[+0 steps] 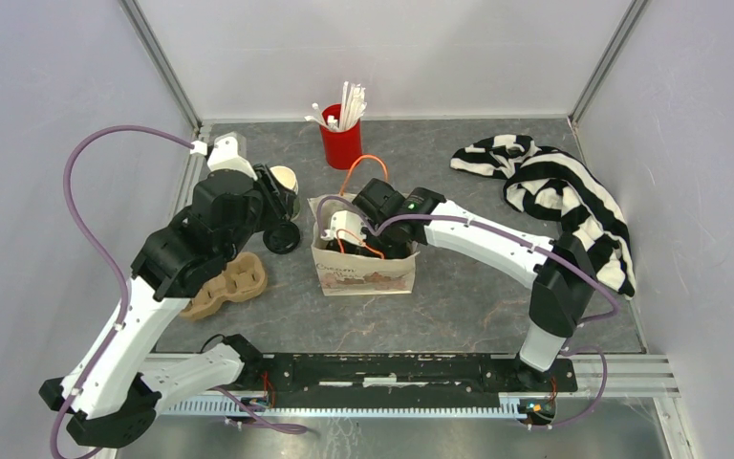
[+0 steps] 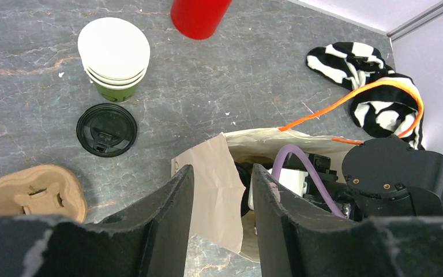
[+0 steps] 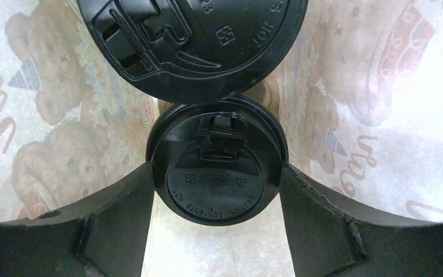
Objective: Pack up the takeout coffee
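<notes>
Two takeout coffee cups show by their black lids in the right wrist view, inside the paper bag (image 1: 368,273). One lidded cup (image 3: 216,190) sits between the fingers of my right gripper (image 3: 216,168), which touch the lid's rim on both sides. The other lidded cup (image 3: 193,40) stands just beyond it, higher in the bag. My left gripper (image 2: 222,170) hovers over the bag's left wall (image 2: 213,190) with its jaws apart and nothing held.
A loose black lid (image 2: 107,130) lies on the table beside a stack of lidless green cups (image 2: 114,55). A cardboard cup carrier (image 1: 229,285) lies to the left, a red cup of white sticks (image 1: 341,139) at the back, and a striped cloth (image 1: 554,201) on the right.
</notes>
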Motion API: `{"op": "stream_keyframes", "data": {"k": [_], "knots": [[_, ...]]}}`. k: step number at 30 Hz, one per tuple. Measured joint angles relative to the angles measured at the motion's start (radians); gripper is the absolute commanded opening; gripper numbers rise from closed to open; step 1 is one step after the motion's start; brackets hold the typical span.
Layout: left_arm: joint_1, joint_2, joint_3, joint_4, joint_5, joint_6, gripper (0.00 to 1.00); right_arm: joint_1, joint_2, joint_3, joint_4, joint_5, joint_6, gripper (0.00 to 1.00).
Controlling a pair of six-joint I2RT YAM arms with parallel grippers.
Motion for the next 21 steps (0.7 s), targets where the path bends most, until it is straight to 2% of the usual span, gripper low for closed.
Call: {"op": "stream_keyframes", "data": {"k": [3, 4, 5, 6, 21], "knots": [[0.000, -0.001, 0.002, -0.008, 0.000, 0.001, 0.49, 0.000, 0.000, 0.005, -0.004, 0.000, 0.011, 0.64], [0.000, -0.001, 0.003, -0.010, 0.000, 0.001, 0.49, 0.000, 0.000, 0.010, -0.009, 0.000, 0.016, 0.75], [0.000, -0.002, 0.003, -0.012, 0.001, 0.001, 0.49, 0.000, 0.000, 0.015, -0.012, 0.000, 0.023, 0.89], [0.000, -0.003, 0.003, -0.014, 0.001, 0.001, 0.49, 0.000, 0.000, 0.022, -0.016, 0.000, 0.027, 0.98], [0.000, -0.023, 0.003, -0.036, 0.008, 0.001, 0.47, 0.011, -0.060, 0.171, -0.084, 0.029, 0.112, 0.98]]}}
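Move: Inside the bag, the lidded coffee cup is still between the right fingers, its middle about 3 cm below that hand and straight beneath it. The second lidded cup stands roughly 8 cm to the left at the same depth. Beyond the bag, the red straw cup is some 20 cm ahead and 8 cm left, also about 3 cm lower. From the idle left hand, the held cup lies level with it in reach, about 15 cm right and 25 cm down. Letting go of the seated coffee cup, the right hand eases up about a centimetre, spreads its fingers off the sides just as it does so, then rises faster, some 7 cm in all, away from both lids and up between the bag's walls. The wrist tilts about 10 degrees on the way, left side lifting and turning slightly clockwise. ##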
